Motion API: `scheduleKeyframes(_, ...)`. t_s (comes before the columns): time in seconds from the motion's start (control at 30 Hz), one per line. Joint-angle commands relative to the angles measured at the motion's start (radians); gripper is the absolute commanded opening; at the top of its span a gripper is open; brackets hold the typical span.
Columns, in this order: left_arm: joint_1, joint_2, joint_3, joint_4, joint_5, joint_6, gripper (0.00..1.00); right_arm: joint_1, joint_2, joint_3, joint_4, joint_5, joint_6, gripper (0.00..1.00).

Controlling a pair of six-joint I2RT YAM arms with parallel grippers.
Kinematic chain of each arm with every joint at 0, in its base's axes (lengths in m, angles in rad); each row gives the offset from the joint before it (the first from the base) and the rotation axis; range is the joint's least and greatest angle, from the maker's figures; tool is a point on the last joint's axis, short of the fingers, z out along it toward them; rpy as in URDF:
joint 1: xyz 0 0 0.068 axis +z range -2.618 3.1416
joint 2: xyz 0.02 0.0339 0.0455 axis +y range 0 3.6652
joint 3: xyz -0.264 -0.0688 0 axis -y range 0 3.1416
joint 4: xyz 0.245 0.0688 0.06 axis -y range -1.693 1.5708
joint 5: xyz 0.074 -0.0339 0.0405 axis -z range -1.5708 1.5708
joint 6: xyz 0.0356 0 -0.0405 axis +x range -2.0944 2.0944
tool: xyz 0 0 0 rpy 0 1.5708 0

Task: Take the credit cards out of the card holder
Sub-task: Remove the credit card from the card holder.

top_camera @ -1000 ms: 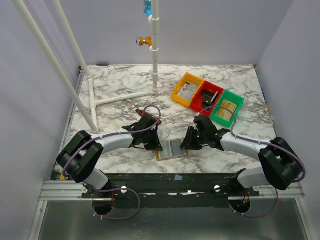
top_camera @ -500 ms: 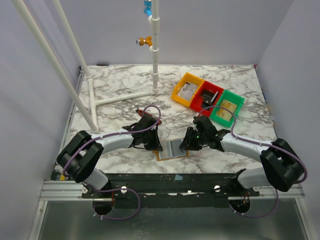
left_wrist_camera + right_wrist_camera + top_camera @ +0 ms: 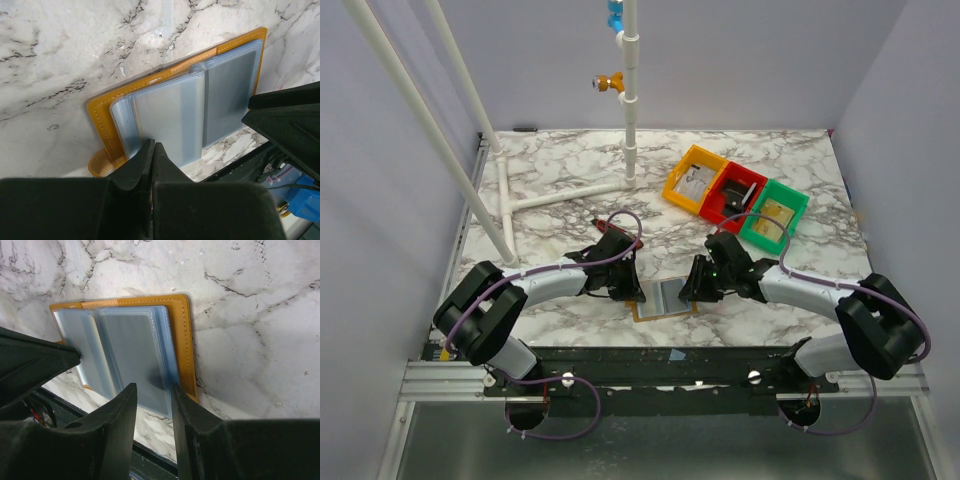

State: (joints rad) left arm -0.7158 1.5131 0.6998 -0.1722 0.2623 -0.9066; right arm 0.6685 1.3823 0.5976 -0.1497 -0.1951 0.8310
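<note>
The card holder point(image 3: 665, 298) lies open and flat on the marble close to the table's front edge, mustard-brown cover point(image 3: 102, 125) down, clear sleeves up. Grey-blue credit cards point(image 3: 170, 120) point(image 3: 132, 350) sit inside the sleeves. My left gripper point(image 3: 638, 292) is shut, its joined tips point(image 3: 152, 146) resting on the near edge of the left page. My right gripper point(image 3: 688, 290) is open a finger's width, and its tips point(image 3: 154, 387) straddle the outer edge of the right page beside the cover's stitched rim point(image 3: 182, 340). Nothing is clamped between them.
Orange point(image 3: 695, 180), red point(image 3: 735, 193) and green point(image 3: 775, 218) bins stand in a row at the back right. A white pipe frame point(image 3: 630, 100) rises at the back and left. A red-and-black utility knife point(image 3: 603, 222) lies behind the left arm. The table's front edge point(image 3: 670, 335) lies just below the holder.
</note>
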Motion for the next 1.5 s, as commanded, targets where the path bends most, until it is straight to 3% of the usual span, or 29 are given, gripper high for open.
scheduleKeyframes(0.0,-0.006,0.021,-0.005,-0.009,-0.008,0.005,0.00,0.008,0.028,-0.013,0.028,-0.007,0.011,0.37)
scheduleKeyframes(0.53,-0.006,0.020,-0.006,-0.009,-0.008,0.004,0.00,0.009,-0.068,0.055,0.030,-0.147,0.058,0.37)
scheduleKeyframes(0.83,-0.006,0.018,-0.006,-0.008,-0.006,0.005,0.00,0.033,0.012,0.060,0.124,-0.204,0.093,0.37)
scheduleKeyframes(1.23,-0.006,0.011,-0.006,-0.015,-0.009,0.005,0.00,0.164,0.131,0.128,0.182,-0.139,0.138,0.37)
scheduleKeyframes(1.47,-0.002,-0.048,0.008,-0.086,-0.061,0.026,0.00,0.162,0.091,0.159,0.074,-0.022,0.119,0.37)
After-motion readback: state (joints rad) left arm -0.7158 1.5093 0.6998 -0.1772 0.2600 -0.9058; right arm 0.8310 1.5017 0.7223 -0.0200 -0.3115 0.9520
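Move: The clear card sleeve on the holder's right half has its middle about 3 cm to the right hand's left, 1 cm ahead and just below; the fingertips are at its right free edge. The holder's left sleeve lies roughly 8 cm to the left, level fore and aft. The red knife is some 15 cm ahead and 16 cm left. From the left hand, the right-half sleeve is about 8 cm right and 1 cm ahead. The right-half sleeve is turned over like a page: starting at its free edge, the right hand, fingers staying partly open, swings about 8 cm left, rising some 4 cm and coming partly down again, and drawing back 2–3 cm before easing slightly forward. Its fingertips tilt further left by roughly 10 degrees, with a slight counter-clockwise turn. The closed left fingers keep resting on the left sleeve. ##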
